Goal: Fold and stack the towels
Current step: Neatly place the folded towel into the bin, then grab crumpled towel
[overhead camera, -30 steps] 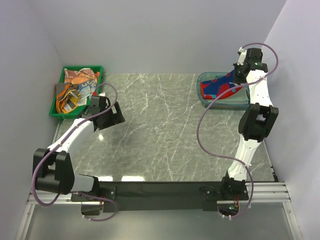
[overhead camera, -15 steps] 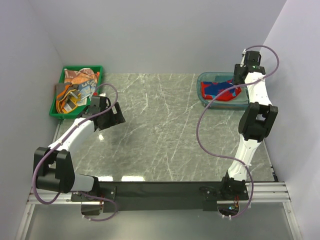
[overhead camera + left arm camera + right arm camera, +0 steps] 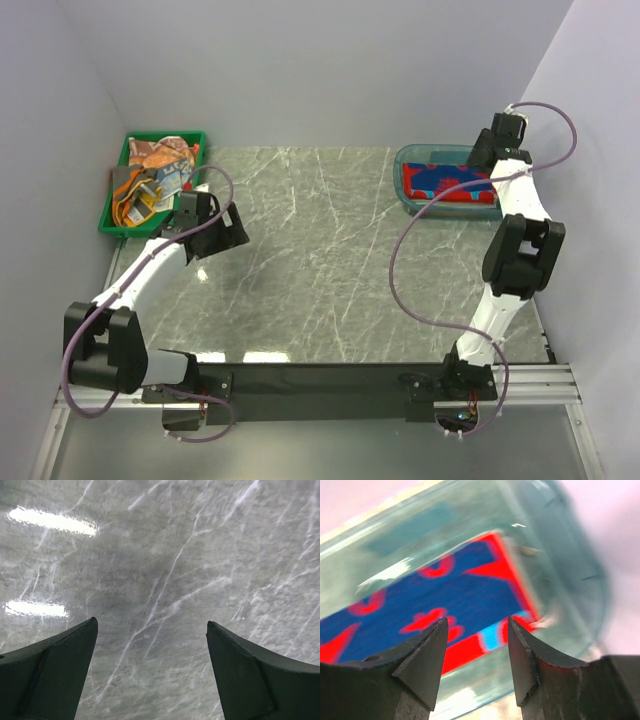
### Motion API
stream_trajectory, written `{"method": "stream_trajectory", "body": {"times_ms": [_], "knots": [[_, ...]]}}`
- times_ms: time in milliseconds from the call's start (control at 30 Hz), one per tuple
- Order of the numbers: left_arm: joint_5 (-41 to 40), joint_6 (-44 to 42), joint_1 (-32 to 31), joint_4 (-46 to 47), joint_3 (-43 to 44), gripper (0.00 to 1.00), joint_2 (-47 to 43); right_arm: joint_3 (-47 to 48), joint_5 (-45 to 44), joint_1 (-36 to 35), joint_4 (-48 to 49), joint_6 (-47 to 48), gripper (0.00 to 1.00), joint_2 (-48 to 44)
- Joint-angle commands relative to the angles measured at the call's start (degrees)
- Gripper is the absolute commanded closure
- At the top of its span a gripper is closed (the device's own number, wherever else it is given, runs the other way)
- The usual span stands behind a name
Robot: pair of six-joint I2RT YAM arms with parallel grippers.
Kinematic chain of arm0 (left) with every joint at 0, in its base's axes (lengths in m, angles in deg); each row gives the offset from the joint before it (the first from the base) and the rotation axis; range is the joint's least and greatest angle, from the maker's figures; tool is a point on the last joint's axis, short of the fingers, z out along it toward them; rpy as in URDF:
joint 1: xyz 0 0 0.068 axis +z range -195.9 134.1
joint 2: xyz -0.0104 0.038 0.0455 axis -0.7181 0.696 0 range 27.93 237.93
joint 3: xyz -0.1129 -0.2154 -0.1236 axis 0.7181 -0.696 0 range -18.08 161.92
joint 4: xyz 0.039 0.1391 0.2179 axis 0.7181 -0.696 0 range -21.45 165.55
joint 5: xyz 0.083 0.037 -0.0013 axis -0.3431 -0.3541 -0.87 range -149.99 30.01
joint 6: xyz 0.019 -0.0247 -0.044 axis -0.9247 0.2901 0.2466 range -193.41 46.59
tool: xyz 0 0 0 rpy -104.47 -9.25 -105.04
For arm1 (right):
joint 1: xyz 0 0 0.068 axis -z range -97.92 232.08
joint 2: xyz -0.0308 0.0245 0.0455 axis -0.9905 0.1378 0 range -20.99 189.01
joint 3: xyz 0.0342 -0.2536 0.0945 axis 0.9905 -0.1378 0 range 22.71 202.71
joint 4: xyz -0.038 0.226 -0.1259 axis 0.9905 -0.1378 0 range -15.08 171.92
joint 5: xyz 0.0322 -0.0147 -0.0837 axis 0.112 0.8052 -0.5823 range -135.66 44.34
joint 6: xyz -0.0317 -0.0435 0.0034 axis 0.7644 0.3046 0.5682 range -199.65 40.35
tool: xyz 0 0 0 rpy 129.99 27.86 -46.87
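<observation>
A blue towel with a red pattern and border lies flat and folded inside the clear blue tub (image 3: 405, 160). My right gripper (image 3: 481, 153) hovers over the tub's right end, open, with nothing between its fingers. In the right wrist view the blue towel (image 3: 435, 605) shows below the right gripper (image 3: 477, 630), inside the tub wall (image 3: 555, 545). Several crumpled towels (image 3: 155, 170), orange, grey and whitish, fill the green tray (image 3: 110, 215) at the back left. My left gripper (image 3: 228, 232) hangs wide open over bare marble, just right of the tray; in the left wrist view the left gripper (image 3: 151, 630) holds nothing.
The marble table (image 3: 320, 250) stretches between tray and tub. Pale walls close in on the left, back and right. The right arm's purple cable (image 3: 400, 250) loops over the table's right part. A black rail (image 3: 320, 380) runs along the near edge.
My right gripper has opened and let go of the blue towel, which dropped flat into the tub. The right wrist has turned and shifted a little. The left arm has barely moved.
</observation>
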Motion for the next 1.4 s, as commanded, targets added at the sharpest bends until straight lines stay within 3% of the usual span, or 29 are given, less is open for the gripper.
{"method": "stream_trajectory", "body": {"times_ms": [0, 100, 167, 300, 600, 800, 867, 1000, 1300, 1367], "knots": [[-0.4, -0.3, 0.9, 0.6, 0.3, 0.04, -4.0, -8.2, 15.3, 0.1, 10.3, -6.2, 0.42, -9.9], [0.5, 0.1, 2.0, 1.4, -0.2, 0.02, -6.1, -19.1, 23.4, 0.0, 17.4, -10.1, 0.38, -17.9], [0.4, 0.4, 2.6, 1.6, -0.3, 0.02, -7.3, -24.0, 25.4, -0.5, 18.5, -11.9, 0.27, -21.2], [0.5, 1.2, 5.4, 1.8, -0.2, 0.01, -8.2, -31.1, 31.3, -2.6, 18.8, -14.0, 0.19, -29.2], [-5.5, 4.1, 13.2, 0.3, 6.4, 0.01, -5.2, -47.9, 28.9, -13.6, 18.3, -13.6, 0.11, -47.2], [-11.9, 7.8, 19.9, 2.1, 16.5, 0.01, 6.4, -55.4, 33.2, -17.4, 23.1, -13.8, 0.11, -50.9], [-13.3, 9.8, 22.4, 1.8, 22.1, 0.01, 15.6, -57.3, 35.6, -18.4, 25.0, -14.1, 0.11, -51.0], [-14.9, 13.4, 25.2, 2.3, 31.1, 0.01, 24.0, -58.8, 37.2, -19.6, 27.1, -14.2, 0.11, -51.2], [-23.0, 19.0, 28.2, 2.9, 49.8, 0.04, 45.7, -60.8, 39.8, -21.1, 30.2, -13.8, 0.12, -49.8], [-23.2, 19.7, 28.6, 2.8, 53.4, 0.09, 50.2, -60.5, 40.4, -21.5, 30.0, -13.4, 0.12, -48.6]]}}
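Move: The grey-orange towel in the green bin lies some 31 cm left of the left hand and 17 cm farther out, about 9 cm lower; the blue patterned towel is some 18 cm left and 20 cm out, the orange-pink one about 23 cm left and 28 cm out. From the right hand, the folded red-and-blue towel's middle is about 7 cm left, nearly level fore and aft, some 14 cm below, in the clear bin centred about 3 cm left. Leftward and back, the empty right hand withdraws from the clear bin to open table, some 28 cm left and 20 cm back, rising about 5 cm before sinking again, its fingers opening wider. The left hand lifts, swings left and forward in an arc, turning some 55 degrees counter-clockwise, then sinks over the grey-orange towel, still wide open and still descending. ##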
